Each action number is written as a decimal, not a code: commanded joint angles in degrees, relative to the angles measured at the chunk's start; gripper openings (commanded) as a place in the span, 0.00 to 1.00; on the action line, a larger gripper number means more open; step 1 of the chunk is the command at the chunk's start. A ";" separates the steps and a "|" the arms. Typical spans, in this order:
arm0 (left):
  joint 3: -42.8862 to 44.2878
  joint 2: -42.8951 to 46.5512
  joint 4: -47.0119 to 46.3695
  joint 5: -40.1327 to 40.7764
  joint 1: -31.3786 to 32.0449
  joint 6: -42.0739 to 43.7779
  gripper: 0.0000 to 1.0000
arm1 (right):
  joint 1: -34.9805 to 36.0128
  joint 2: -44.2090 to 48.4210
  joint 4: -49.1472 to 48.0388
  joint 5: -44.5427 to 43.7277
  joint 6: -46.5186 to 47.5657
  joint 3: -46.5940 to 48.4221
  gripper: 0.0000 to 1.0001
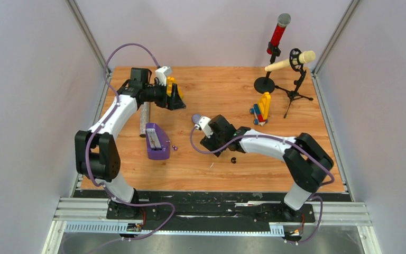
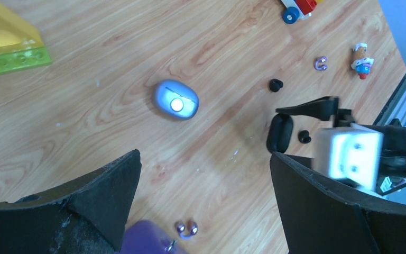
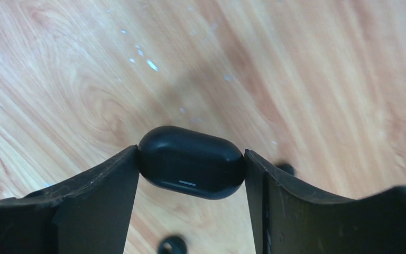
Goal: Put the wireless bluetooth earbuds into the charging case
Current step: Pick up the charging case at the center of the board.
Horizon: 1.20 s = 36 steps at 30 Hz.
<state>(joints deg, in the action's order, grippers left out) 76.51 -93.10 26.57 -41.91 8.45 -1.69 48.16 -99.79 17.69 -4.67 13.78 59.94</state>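
A black pebble-shaped charging case [image 3: 191,169] is held closed just above the wooden table. My right gripper [image 3: 191,151] is shut on it, one fingertip against each end. One black earbud [image 3: 172,245] lies just before the case and another [image 3: 285,168] behind the right finger. From the left wrist the same case [image 2: 280,132] shows with black earbuds [image 2: 276,84] beside it. A purple pair [image 2: 187,228] lies by the purple metronome [image 1: 157,141]. A closed blue-grey case [image 2: 176,100] sits mid-table. My left gripper [image 1: 175,100] hangs open and empty at the far left.
A silver cylinder [image 1: 144,119] lies left of the purple metronome. A yellow block [image 1: 172,87] sits by the left gripper. A yellow toy on wheels [image 1: 263,108] and two microphone stands [image 1: 275,53] occupy the far right. A small red-and-blue bottle [image 2: 361,61] lies near another purple earbud [image 2: 321,63].
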 commanded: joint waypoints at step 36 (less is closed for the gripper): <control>11.37 -16.73 8.17 -18.53 18.32 -0.32 1.00 | 1.76 25.08 -25.52 -0.58 20.07 -14.48 0.60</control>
<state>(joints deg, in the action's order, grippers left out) 86.80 -109.56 33.67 -58.08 26.02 -3.73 49.65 -74.26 -4.34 -4.47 33.58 44.14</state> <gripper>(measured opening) 0.998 0.683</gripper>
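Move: The charging case, already pinched in the right fingers low over the board, lies about 17 cm to the right of the open left hand, 10 cm back and 16 cm below it. From the case, one black earbud is some 4 cm ahead and 1 cm right, the other 4 cm back and 6 cm right, and the grey case 13 cm ahead and 8 cm left. The left gripper is about 10 cm ahead of the right hand, 17 cm left and 16 cm up. The charging case stays pinched as the right hand carries it quickly up about 13 cm, tipping its fingers some 30 degrees up towards forward, then all but stops. The left hand, wide open, sweeps right and then also back towards it, sinking slightly and turning clockwise, until one finger reaches across in front of the case as the right wrist sees it; no grip by the left yet. ##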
